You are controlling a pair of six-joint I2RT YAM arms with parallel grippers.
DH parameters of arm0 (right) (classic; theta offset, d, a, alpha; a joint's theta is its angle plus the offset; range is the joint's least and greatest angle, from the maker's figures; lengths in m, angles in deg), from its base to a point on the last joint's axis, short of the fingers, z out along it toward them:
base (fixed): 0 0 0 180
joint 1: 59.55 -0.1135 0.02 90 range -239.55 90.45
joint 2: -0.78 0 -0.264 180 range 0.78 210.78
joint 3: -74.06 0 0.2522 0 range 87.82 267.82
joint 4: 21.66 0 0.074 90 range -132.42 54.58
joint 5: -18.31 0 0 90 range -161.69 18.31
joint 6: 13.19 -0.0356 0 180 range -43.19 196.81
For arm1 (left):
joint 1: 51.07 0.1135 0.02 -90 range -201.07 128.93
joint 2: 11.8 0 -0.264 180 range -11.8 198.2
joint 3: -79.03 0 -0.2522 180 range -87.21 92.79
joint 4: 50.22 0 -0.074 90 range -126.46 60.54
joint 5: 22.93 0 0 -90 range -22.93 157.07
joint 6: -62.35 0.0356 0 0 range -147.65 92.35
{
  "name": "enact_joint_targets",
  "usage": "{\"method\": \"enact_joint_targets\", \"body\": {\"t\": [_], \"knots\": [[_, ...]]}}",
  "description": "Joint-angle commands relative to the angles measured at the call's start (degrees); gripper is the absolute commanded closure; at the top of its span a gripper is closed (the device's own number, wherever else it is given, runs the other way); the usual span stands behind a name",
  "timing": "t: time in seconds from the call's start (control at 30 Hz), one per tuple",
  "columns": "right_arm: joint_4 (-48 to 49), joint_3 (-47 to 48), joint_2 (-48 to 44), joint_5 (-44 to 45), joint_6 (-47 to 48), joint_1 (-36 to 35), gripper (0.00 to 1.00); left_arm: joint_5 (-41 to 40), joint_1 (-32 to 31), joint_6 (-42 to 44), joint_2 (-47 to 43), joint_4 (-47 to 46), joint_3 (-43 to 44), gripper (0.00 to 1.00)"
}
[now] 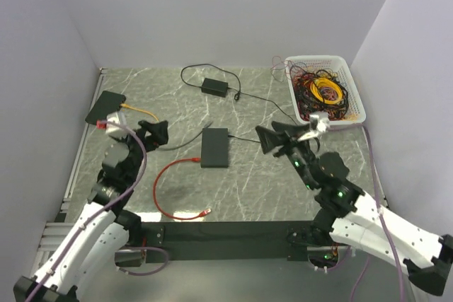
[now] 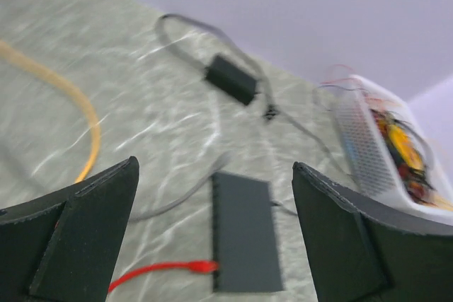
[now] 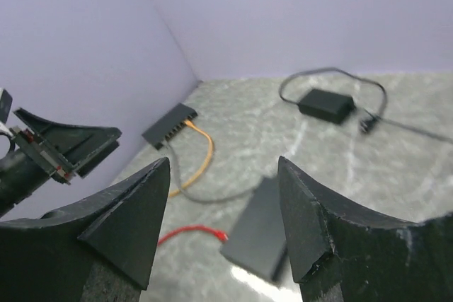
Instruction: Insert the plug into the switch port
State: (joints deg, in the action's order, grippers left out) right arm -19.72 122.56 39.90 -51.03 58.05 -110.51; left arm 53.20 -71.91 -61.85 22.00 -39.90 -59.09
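The dark grey switch (image 1: 214, 148) lies flat at the table's middle. A red cable (image 1: 161, 182) loops in front of it. Its red plug (image 2: 195, 266) meets the switch's (image 2: 244, 231) left side, at the port row; how deep it sits I cannot tell. The cable's other plug (image 1: 205, 211) lies loose near the front edge. My left gripper (image 1: 154, 132) hovers left of the switch, open and empty, with the switch framed between its fingers (image 2: 85, 231). My right gripper (image 1: 274, 134) hangs to the switch's right, also open and empty; the switch (image 3: 263, 228) and plug (image 3: 219, 235) show below it.
A second black switch (image 1: 105, 107) with an orange cable (image 1: 141, 112) sits at the far left. A black power adapter (image 1: 214, 87) and its lead lie at the back. A white basket (image 1: 357, 93) full of cables stands at the back right. A grey cable (image 1: 177, 143) runs left from the middle switch.
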Motion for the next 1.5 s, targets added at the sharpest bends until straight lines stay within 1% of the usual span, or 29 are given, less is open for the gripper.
{"method": "enact_joint_targets", "body": {"t": [0.0, 0.03, 0.1, 0.13, 0.17, 0.23, 0.27, 0.3, 0.33, 0.4, 0.43, 0.47, 0.5, 0.53, 0.57, 0.6, 0.63, 0.73, 0.8, 0.83, 0.87, 0.97, 1.03, 1.1, 1.17, 1.3, 1.37, 1.43, 1.47], "knots": [[-8.4, -5.99, -8.31, 4.03, -2.23, -0.37, 0.31, -10.03, 0.01, -3.86, -4.7, 1.44, -7.45, 0.04], [-11.37, -6.96, -9.83, 4.55, -2.68, -0.46, 0.31, -12.39, 0.01, -3.69, -6.45, 0.55, -9.99, 0.05], [-14.2, -7.32, -13.43, 4.38, -3.73, -0.46, 0.31, -16.08, -0.08, -4.29, -7.52, -0.25, -11.59, 0.05], [-15.25, -7.49, -14.49, 4.21, -4.0, -0.54, 0.31, -19.23, 0.01, -5.08, -7.87, 1.14, -11.94, 0.05], [-17.61, -7.76, -16.33, 4.03, -4.17, -0.46, 0.31, -25.71, 0.01, -5.7, -7.61, 1.77, -12.56, 0.05], [-19.39, -8.02, -18.19, 4.21, -4.44, -0.54, 0.31, -33.73, 0.01, -7.63, -5.52, 2.12, -13.26, 0.06], [-20.61, -8.37, -19.67, 4.21, -4.61, -0.54, 0.31, -38.81, 0.01, -6.86, -4.37, -1.01, -15.01, 0.05], [-21.15, -8.55, -20.47, 4.12, -4.53, -0.54, 0.31, -39.82, 0.1, -6.07, -3.49, 0.79, -14.15, 0.04], [-21.59, -8.9, -21.09, 3.86, -4.44, -0.46, 0.31, -39.57, 0.1, -3.27, -1.83, -2.94, -14.67, 0.07], [-22.12, -9.08, -22.67, 3.59, -4.53, -0.54, 0.31, -40.62, 0.19, 3.23, 0.2, -10.85, -15.98, 0.08], [-22.21, -9.16, -23.11, 3.51, -4.53, -0.54, 0.31, -41.76, 0.1, 5.43, 2.56, -13.93, -16.86, 0.07], [-22.38, -9.08, -23.64, 3.59, -4.44, -0.54, 0.31, -42.98, 0.1, 9.37, 4.06, -22.14, -19.83, 0.05], [-22.56, -9.08, -23.82, 4.38, -4.79, -0.54, 0.31, -44.65, 0.19, 10.63, 5.82, -25.96, -21.51, 0.02], [-22.65, -8.99, -23.91, 4.56, -4.88, -0.46, 0.31, -44.93, 0.19, 11.16, 9.75, -29.22, -23.09, 0.0], [-22.73, -8.9, -23.91, 4.65, -4.7, -0.54, 0.31, -45.71, 0.53, 13.34, 11.44, -35.69, -24.07, 0.01], [-22.74, -8.73, -23.73, 4.73, -4.7, -0.54, 0.31, -42.15, 0.54, 10.93, 12.16, -28.01, -22.07, 0.0], [-22.74, -8.55, -23.56, 4.04, -4.44, -0.54, 0.31, -41.34, 0.8, 12.82, 13.91, -31.59, -21.62, 0.01], [-21.95, -8.2, -22.07, 4.81, -3.56, -0.54, 0.3, -34.93, 1.15, 17.39, 16.63, -37.15, -22.31, 0.0], [-21.95, -7.85, -20.49, 6.66, -3.39, -0.54, 0.24, -32.81, 2.2, 20.3, 18.48, -43.45, -23.37, 0.01], [-21.42, -7.93, -19.87, 7.36, -2.78, -0.54, 0.18, -29.5, 2.82, 21.18, 20.67, -48.1, -23.63, 0.01], [-20.11, -7.85, -18.73, 8.15, -1.9, -0.46, 0.13, -28.07, 3.61, 22.58, 22.0, -50.41, -23.55, 0.01], [-17.47, -7.41, -15.23, 10.7, 2.14, -0.46, 0.1, -21.41, 6.6, 23.29, 28.06, -49.21, -19.34, 0.01], [-15.89, -7.67, -12.85, 10.45, 5.48, -0.46, 0.09, -19.71, 7.74, 24.08, 32.0, -51.12, -17.41, 0.0], [-11.76, -7.76, -8.81, 14.21, 5.58, -0.11, 0.08, -17.78, 8.97, 24.44, 34.04, -52.8, -16.7, 0.01], [-8.61, -7.76, -5.39, 15.02, 6.37, 0.94, 0.07, -16.02, 10.02, 24.26, 36.33, -52.98, -15.2, 0.01], [-5.78, -6.88, -0.19, 14.49, 8.65, 7.87, 0.08, -10.14, 12.22, 25.23, 39.67, -54.38, -13.27, 0.01], [-3.16, -7.05, 2.88, 14.22, 9.97, 13.06, 0.08, -9.69, 13.36, 24.45, 41.08, -54.57, -12.22, 0.01], [-1.3, -8.19, 4.91, 15.98, 9.8, 16.05, 0.04, -8.64, 15.21, 23.48, 41.96, -54.3, -11.42, 0.0], [0.54, -8.63, 6.75, 15.9, 9.97, 19.03, 0.01, -7.76, 15.82, 22.95, 42.39, -55.43, -12.12, 0.01]]}}
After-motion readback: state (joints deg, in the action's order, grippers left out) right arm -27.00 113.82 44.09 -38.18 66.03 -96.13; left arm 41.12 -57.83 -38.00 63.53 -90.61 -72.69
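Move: The left switch, with the yellow and gray plugs already in it, lies about 16 cm ahead of the left hand, 17 cm to its left and 23 cm below. The yellow plug is 17 cm ahead and 11 cm left of that hand, while the middle switch is about 3 cm ahead and 18 cm to its right. From the right hand the cable basket is some 27 cm ahead, 19 cm right and 28 cm below; the middle switch is roughly 8 cm ahead and 17 cm left. The left hand, fingers still wide open and empty, drops and swings left by some 13 cm each, then pushes about 9 cm forward to hang short of the left switch, turning counter-clockwise, then partly back, as its left side rolls up. The right hand sinks throughout, first easing back and right, then reaching forward and right towards the basket, away from the middle switch, while its fingers open wider and its wrist turns clockwise and rolls left side down; neither hand touches anything. ##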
